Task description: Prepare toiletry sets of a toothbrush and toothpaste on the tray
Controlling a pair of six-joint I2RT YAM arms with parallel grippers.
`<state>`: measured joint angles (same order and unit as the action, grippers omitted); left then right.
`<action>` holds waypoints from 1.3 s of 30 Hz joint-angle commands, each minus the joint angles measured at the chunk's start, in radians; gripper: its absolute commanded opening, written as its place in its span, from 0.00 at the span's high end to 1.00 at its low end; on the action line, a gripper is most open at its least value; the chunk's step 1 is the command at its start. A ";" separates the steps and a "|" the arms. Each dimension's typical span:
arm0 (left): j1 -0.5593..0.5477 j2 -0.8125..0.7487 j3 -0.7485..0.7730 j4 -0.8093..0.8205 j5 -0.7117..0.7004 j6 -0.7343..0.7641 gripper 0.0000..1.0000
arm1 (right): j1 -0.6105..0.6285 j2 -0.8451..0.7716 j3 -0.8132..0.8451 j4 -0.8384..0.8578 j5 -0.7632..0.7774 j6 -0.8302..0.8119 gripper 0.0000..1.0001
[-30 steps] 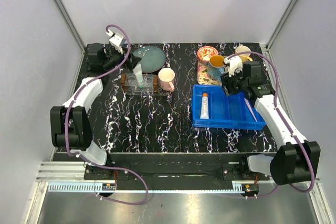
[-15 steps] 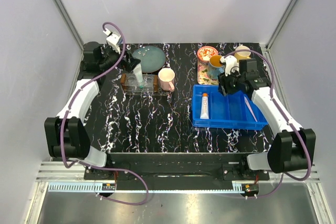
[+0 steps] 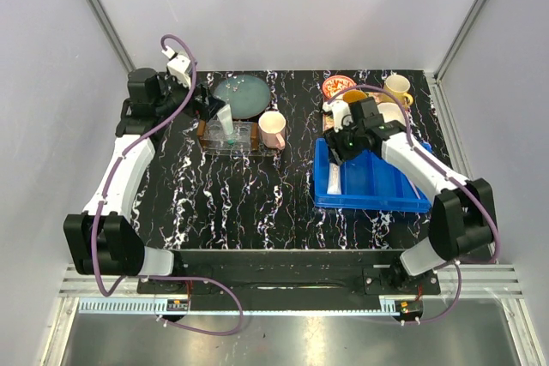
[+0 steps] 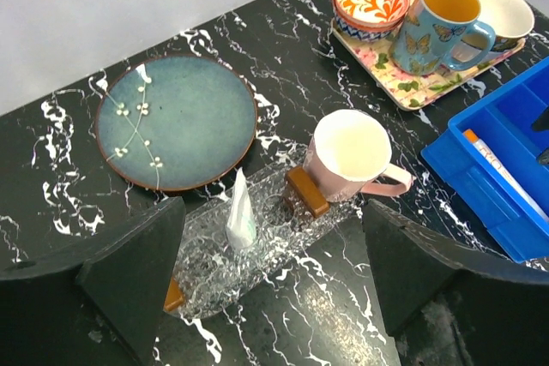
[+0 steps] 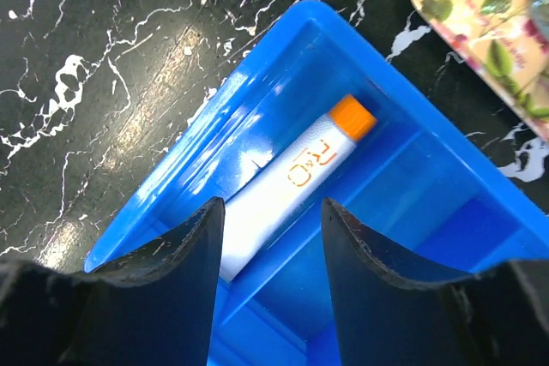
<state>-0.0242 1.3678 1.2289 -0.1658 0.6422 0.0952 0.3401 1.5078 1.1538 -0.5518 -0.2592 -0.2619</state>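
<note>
The clear tray with brown ends lies in the left wrist view, and a white teal-marked toothpaste stands upright in it. My left gripper hangs open high above the tray with nothing between its fingers; from above, the left gripper is at the back left. A white toothpaste with an orange cap lies in the blue bin. My right gripper hovers open over this tube's lower end; from above, the right gripper is over the bin's left compartment. I cannot make out the toothbrush.
A pink mug stands against the tray's right end, and a blue-green plate lies behind it. The patterned square tray with cups and a bowl sits at the back right. The blue bin lies in front of it.
My right arm has swung left across the blue bin and now hangs over the orange-capped tube. My left arm has risen a little above the clear tray.
</note>
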 commanded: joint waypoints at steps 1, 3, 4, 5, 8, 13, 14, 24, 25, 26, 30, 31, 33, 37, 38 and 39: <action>0.006 -0.045 0.001 -0.014 -0.049 -0.003 0.12 | 0.028 0.057 0.049 -0.002 0.083 0.058 0.45; 0.006 -0.052 -0.005 -0.015 -0.049 0.001 0.12 | 0.034 0.086 0.055 -0.002 0.104 0.073 0.45; 0.006 -0.053 -0.011 -0.018 -0.052 0.008 0.12 | 0.037 0.094 0.060 0.001 0.113 0.078 0.45; 0.006 -0.056 -0.012 -0.021 -0.053 0.006 0.12 | 0.045 0.110 0.061 0.003 0.118 0.087 0.45; 0.006 -0.058 -0.019 -0.024 -0.052 0.009 0.12 | 0.056 0.146 0.069 0.003 0.149 0.111 0.45; 0.006 -0.058 -0.022 -0.024 -0.046 -0.002 0.11 | 0.068 0.190 0.087 -0.007 0.181 0.138 0.44; 0.006 -0.056 -0.022 -0.023 -0.045 -0.003 0.12 | 0.069 0.206 0.092 -0.013 0.187 0.142 0.44; 0.006 -0.053 -0.032 -0.018 -0.027 -0.025 0.12 | 0.106 0.236 0.101 -0.030 0.267 0.153 0.45; 0.006 -0.053 -0.034 -0.020 -0.026 -0.026 0.12 | 0.114 0.236 0.100 -0.027 0.291 0.161 0.44; 0.006 -0.053 -0.034 -0.018 -0.024 -0.029 0.12 | 0.119 0.241 0.098 -0.025 0.305 0.165 0.44; 0.006 -0.050 -0.032 -0.018 -0.019 -0.038 0.11 | 0.142 0.258 0.080 -0.008 0.385 0.193 0.45; 0.006 -0.050 -0.032 -0.020 -0.021 -0.038 0.11 | 0.143 0.265 0.077 0.001 0.393 0.213 0.45; 0.006 -0.050 -0.034 -0.018 -0.021 -0.043 0.12 | 0.145 0.272 0.063 0.013 0.413 0.236 0.45; 0.006 -0.052 -0.037 -0.015 -0.021 -0.046 0.12 | 0.151 0.287 0.049 0.036 0.439 0.288 0.46; 0.006 -0.053 -0.039 -0.014 -0.021 -0.046 0.12 | 0.155 0.292 0.047 0.041 0.451 0.293 0.46; 0.006 -0.052 -0.040 -0.012 -0.019 -0.048 0.11 | 0.163 0.295 0.047 0.046 0.456 0.296 0.46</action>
<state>-0.0242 1.3434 1.1999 -0.2161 0.6067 0.0658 0.4858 1.7859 1.2110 -0.5385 0.1177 -0.0269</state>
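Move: The right hand hangs half open over the blue box, the orange-capped toothpaste about 11 cm below and only about 1 cm back, level sideways. The blue box's middle is some 12 cm to the hand's right, 1 cm back and 11 cm below; the butterfly mug stands roughly 17 cm ahead and 6 cm right, the pink mug 12 cm ahead and 18 cm left. From the left hand, the toothpaste lies about 35 cm right, 9 cm back and 27 cm below. The right hand sinks about 8 cm almost straight down towards the orange-capped toothpaste in the blue box, quickly at first, then easing off and creeping lower, with hardly any travel sideways or forward. On the way the wrist turns some 20 degrees, clockwise and with its left side dipping, so the fingers, slanting to the left before, point more steeply down and more ahead, one tip to either side of the tube's upper body, still half open and with no grip on it. ##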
